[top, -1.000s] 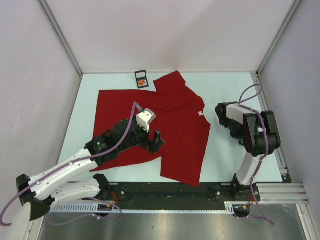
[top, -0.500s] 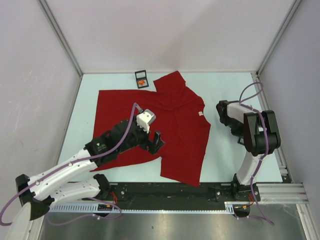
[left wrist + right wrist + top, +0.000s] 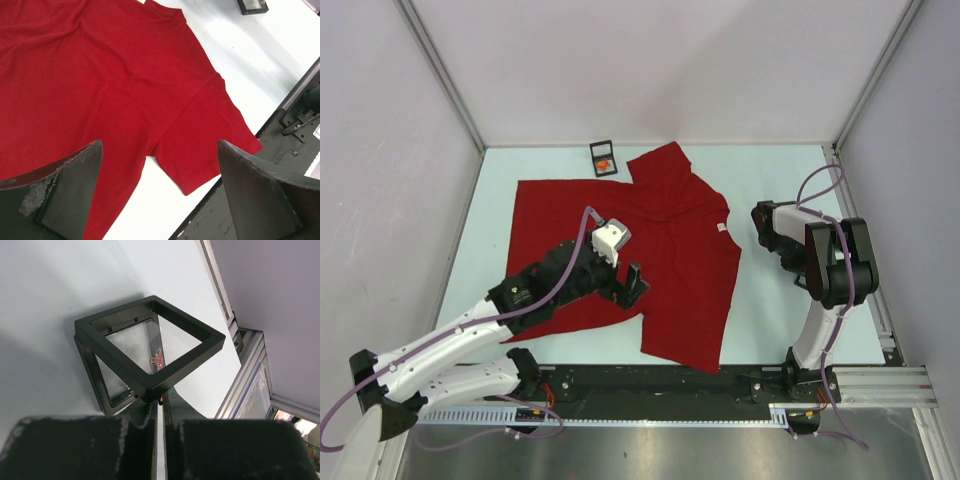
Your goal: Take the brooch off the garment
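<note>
The garment (image 3: 670,230) is a red T-shirt spread flat on the table, also filling the left wrist view (image 3: 100,75). My left gripper (image 3: 635,280) hovers over its lower part, jaws wide open with nothing between them (image 3: 160,150). My right gripper (image 3: 761,216) is off the shirt at the right. In the right wrist view it is shut (image 3: 161,402), pinching a tiny red-orange piece of the brooch at its tips. The brooch (image 3: 158,360) shows red and gold through the clear pane of an open black frame box (image 3: 150,340).
A second small black box (image 3: 603,157) with an orange item stands at the back, by the shirt's upper edge. A metal rail (image 3: 245,375) runs close to the right of the box. The black base rail (image 3: 720,385) lines the near edge.
The right arm's wrist has shifted slightly toward the back. The left arm has barely moved and stays open.
</note>
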You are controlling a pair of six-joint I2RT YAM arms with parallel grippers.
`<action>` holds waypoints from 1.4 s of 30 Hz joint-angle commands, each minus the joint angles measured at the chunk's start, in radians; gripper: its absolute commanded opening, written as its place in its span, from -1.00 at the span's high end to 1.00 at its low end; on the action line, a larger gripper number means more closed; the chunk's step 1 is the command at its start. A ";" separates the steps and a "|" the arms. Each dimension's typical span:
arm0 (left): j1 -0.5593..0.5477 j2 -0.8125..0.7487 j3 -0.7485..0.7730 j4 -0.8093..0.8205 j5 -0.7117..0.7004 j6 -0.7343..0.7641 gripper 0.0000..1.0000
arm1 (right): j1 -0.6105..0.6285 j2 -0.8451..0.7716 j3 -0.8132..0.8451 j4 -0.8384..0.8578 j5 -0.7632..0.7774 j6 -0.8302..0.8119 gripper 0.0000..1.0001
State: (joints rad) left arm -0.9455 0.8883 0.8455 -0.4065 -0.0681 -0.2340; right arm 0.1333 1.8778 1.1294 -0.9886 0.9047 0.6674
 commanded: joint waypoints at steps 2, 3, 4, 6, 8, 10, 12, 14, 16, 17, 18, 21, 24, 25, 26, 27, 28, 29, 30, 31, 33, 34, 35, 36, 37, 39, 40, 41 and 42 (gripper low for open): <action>-0.012 -0.020 0.009 0.014 -0.007 0.022 -1.00 | -0.004 0.009 0.030 0.007 0.045 0.008 0.88; -0.012 -0.019 0.009 0.015 -0.007 0.022 -1.00 | -0.003 0.011 0.030 0.007 0.043 0.008 0.82; -0.012 -0.018 0.009 0.015 -0.007 0.022 -1.00 | 0.000 0.011 0.030 0.010 0.040 0.005 0.79; -0.013 -0.020 0.009 0.015 -0.006 0.022 -0.99 | 0.003 0.012 0.030 0.011 0.034 0.003 0.63; -0.013 -0.020 0.010 0.015 -0.004 0.022 -1.00 | 0.006 0.012 0.030 0.021 0.030 -0.009 0.55; -0.013 -0.020 0.009 0.015 -0.006 0.022 -1.00 | 0.006 0.004 0.030 0.025 0.019 -0.021 0.44; -0.013 -0.017 0.009 0.017 -0.006 0.022 -1.00 | 0.014 -0.002 0.030 0.027 0.010 -0.028 0.37; -0.013 -0.015 0.009 0.015 -0.002 0.022 -1.00 | 0.026 -0.015 0.033 0.016 0.010 -0.026 0.34; -0.012 -0.014 0.010 0.015 -0.001 0.022 -1.00 | 0.035 -0.034 0.035 0.004 0.007 -0.026 0.30; -0.012 -0.014 0.010 0.015 -0.001 0.022 -1.00 | 0.043 -0.042 0.035 -0.001 0.000 -0.017 0.29; -0.013 -0.009 0.010 0.015 -0.001 0.024 -1.00 | 0.048 -0.048 0.035 -0.004 -0.004 -0.019 0.26; -0.010 -0.005 0.012 0.015 0.002 0.024 -1.00 | 0.071 -0.081 0.041 -0.019 -0.027 -0.012 0.19; -0.001 0.003 0.012 0.017 0.016 0.022 -1.00 | 0.104 -0.111 0.053 -0.044 -0.044 -0.003 0.10; 0.007 0.006 0.012 0.017 0.022 0.022 -1.00 | 0.114 -0.117 0.056 -0.060 -0.049 0.000 0.07; 0.013 0.008 0.012 0.020 0.027 0.021 -1.00 | 0.123 -0.134 0.059 -0.070 -0.055 0.006 0.02; 0.019 0.011 0.010 0.023 0.036 0.019 -1.00 | 0.138 -0.143 0.069 -0.077 -0.061 0.011 -0.03; 0.036 0.015 0.010 0.024 0.053 0.018 -1.00 | 0.146 -0.157 0.072 -0.090 -0.070 0.014 -0.09; 0.043 0.018 0.009 0.029 0.059 0.016 -1.00 | 0.153 -0.184 0.075 -0.094 -0.085 0.015 -0.11; 0.051 0.021 0.009 0.031 0.059 0.015 -1.00 | 0.166 -0.204 0.082 -0.099 -0.093 0.014 -0.12; 0.066 0.024 0.007 0.034 0.089 0.013 -1.00 | 0.189 -0.222 0.089 -0.108 -0.099 0.012 -0.13; 0.083 0.034 0.003 0.041 0.117 0.007 -1.00 | 0.219 -0.287 0.104 -0.120 -0.118 0.002 -0.16; 0.099 0.037 0.001 0.044 0.126 0.007 -1.00 | 0.256 -0.310 0.118 -0.122 -0.127 -0.023 -0.16; 0.106 0.044 0.001 0.047 0.148 0.001 -1.00 | 0.275 -0.339 0.124 -0.122 -0.153 -0.041 -0.17; 0.119 0.049 -0.002 0.051 0.166 -0.002 -1.00 | 0.290 -0.394 0.130 -0.113 -0.174 -0.063 -0.17; 0.146 0.052 -0.003 0.055 0.183 -0.007 -1.00 | 0.322 -0.429 0.136 -0.114 -0.223 -0.098 -0.18; 0.177 0.064 -0.008 0.070 0.238 -0.018 -1.00 | 0.347 -0.495 0.138 -0.113 -0.282 -0.130 -0.18; 0.200 0.066 -0.013 0.086 0.249 -0.025 -0.99 | 0.356 -0.572 0.138 -0.113 -0.337 -0.147 -0.19; 0.208 0.066 -0.014 0.093 0.255 -0.030 -1.00 | 0.368 -0.607 0.138 -0.116 -0.360 -0.167 -0.19; 0.217 0.061 -0.016 0.101 0.257 -0.036 -1.00 | 0.373 -0.652 0.138 -0.111 -0.386 -0.178 -0.20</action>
State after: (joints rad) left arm -0.7681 0.9527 0.8394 -0.3698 0.1146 -0.2428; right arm 0.4858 1.3884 1.2327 -1.0782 0.6514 0.5697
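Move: The brooch is pinched between the right hand's fingertips, at the open black display box it is meant for. The box's middle is roughly 2 cm ahead and 2 cm below, with no sideways offset. The garment's white tag lies some 22 cm to the left, 18 cm ahead and 3 cm lower; the garment's middle is about 48 cm left and 7 cm ahead. From the left hand the brooch is some 48 cm right, 8 cm ahead and 19 cm below. The right fingers let go of the brooch at the box, opening to a little over half. The hand lingers there while they part, then lifts and swings left with growing speed, about 12 cm left and 11 cm up, away from the box towards the garment, its fingers coming round counter-clockwise from right to forward-right and tipping steeper. Late on, the open left hand eases about 2 cm forward and sinks slightly above the garment. ##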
